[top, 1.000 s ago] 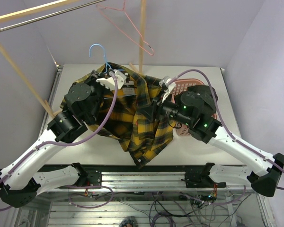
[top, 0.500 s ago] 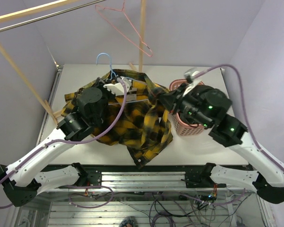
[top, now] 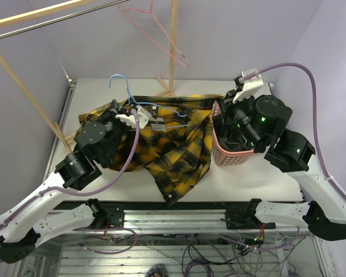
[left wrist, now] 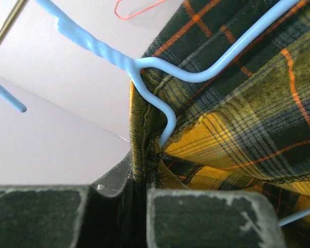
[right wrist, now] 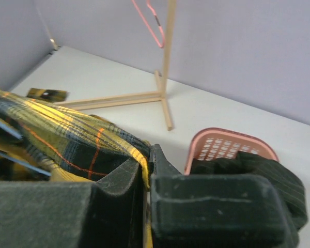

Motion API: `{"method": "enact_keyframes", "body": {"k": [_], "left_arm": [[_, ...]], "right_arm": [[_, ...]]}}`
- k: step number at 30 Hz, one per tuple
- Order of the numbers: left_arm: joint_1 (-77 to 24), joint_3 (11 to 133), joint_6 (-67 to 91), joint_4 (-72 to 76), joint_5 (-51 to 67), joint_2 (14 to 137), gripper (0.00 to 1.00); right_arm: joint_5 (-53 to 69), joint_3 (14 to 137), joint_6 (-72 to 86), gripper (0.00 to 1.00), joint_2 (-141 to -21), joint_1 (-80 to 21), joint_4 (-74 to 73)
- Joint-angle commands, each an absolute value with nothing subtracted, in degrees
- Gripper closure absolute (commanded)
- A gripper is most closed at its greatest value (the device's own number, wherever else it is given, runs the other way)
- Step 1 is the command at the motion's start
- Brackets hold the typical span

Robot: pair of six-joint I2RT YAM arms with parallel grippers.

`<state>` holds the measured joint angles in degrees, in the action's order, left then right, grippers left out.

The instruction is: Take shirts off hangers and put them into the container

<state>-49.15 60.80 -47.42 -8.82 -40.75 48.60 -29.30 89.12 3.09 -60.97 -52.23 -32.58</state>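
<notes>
The yellow-and-black plaid shirt [top: 167, 144] is stretched across the table between both grippers. A light blue hanger [top: 139, 104] is still threaded through its collar. My left gripper [top: 128, 118] is shut on the collar fabric [left wrist: 139, 155] just below the hanger's twisted neck [left wrist: 157, 70]. At the basket's left rim, my right gripper [top: 215, 113] is shut on the shirt's plaid edge [right wrist: 139, 157]. The salmon-pink basket [top: 233, 156] holds the dark striped shirt [right wrist: 271, 173]. A bare pink hanger [top: 161, 32] hangs from the rail above.
A wooden rack post [top: 173, 46] rises behind the shirt, with its foot bars [right wrist: 119, 98] lying on the white table [top: 254, 179]. A slanted wooden pole [top: 23, 86] stands at the left. Purple walls close the back and both sides.
My right gripper has shut on the plaid shirt's edge and pulled it right to the basket. The shirt is now stretched out. My left arm dropped slightly, still gripping the collar.
</notes>
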Motion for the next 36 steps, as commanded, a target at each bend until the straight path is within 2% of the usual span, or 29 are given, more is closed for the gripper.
{"method": "enact_keyframes", "body": {"k": [1,4,12,16,20,23,28,33,36], "left_arm": [[-48.0,63.2,-51.6,-9.6,-49.9,44.4,0.93],[-48.0,66.9,-52.3,-13.7,-51.1,44.1,0.93],[-48.0,72.5,-49.5,-21.5,-51.2,42.3,0.93],[-48.0,74.5,-46.6,-25.1,-49.8,42.6,0.93],[-48.0,76.2,-43.4,-27.8,-48.9,44.9,0.93],[-48.0,77.0,-42.8,-27.5,-49.9,47.4,0.93],[-48.1,80.8,-41.4,-23.4,-55.2,52.3,0.93],[-48.1,89.8,-37.9,-24.0,-59.8,58.9,0.93],[-48.0,93.9,-36.6,-25.1,-61.9,60.6,0.93]], "right_arm": [[-47.7,94.4,-2.2,1.0,-59.9,-51.3,-34.0],[-50.9,96.5,-3.0,1.0,-59.1,-51.2,-33.0],[-49.9,100.0,-2.2,1.0,-58.4,-51.3,-34.6],[-37.8,98.7,1.3,1.0,-57.4,-51.2,-36.1],[-13.8,89.9,5.3,0.52,-56.3,-51.3,-32.9],[0.9,80.5,9.9,0.33,-55.5,-51.2,-27.2],[10.3,69.6,17.5,0.27,-55.6,-51.4,-16.0],[8.7,65.2,19.1,0.24,-57.4,-52.3,-11.0],[3.4,64.9,17.4,0.23,-58.4,-52.6,-11.8]]}}
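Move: The right hand already pinches the stretched right-hand edge of the plaid shirt; the middle of the hanging cloth lies some 15 cm to its left, 3 cm back and 16 cm lower. The blue hanger's middle is about 18 cm to its left, level ahead and 5 cm lower; the container stands 11 cm to its right, 8 cm farther out and some 33 cm below. From the left hand, still holding collar and hanger, the shirt's middle lies about 11 cm right, 2 cm back and 12 cm lower. The right fingers' pinch on the shirt edge ends as the hand pulls off about 9 cm to the right and up; it then opens wide and swings back left some 20 cm, down as far and slightly back, turning counter-clockwise, close to the shirt's hanging right side. The left hand keeps hold of collar and hanger, drawing left, up and back, then forward again while rising, with a slight counter-clockwise turn. ##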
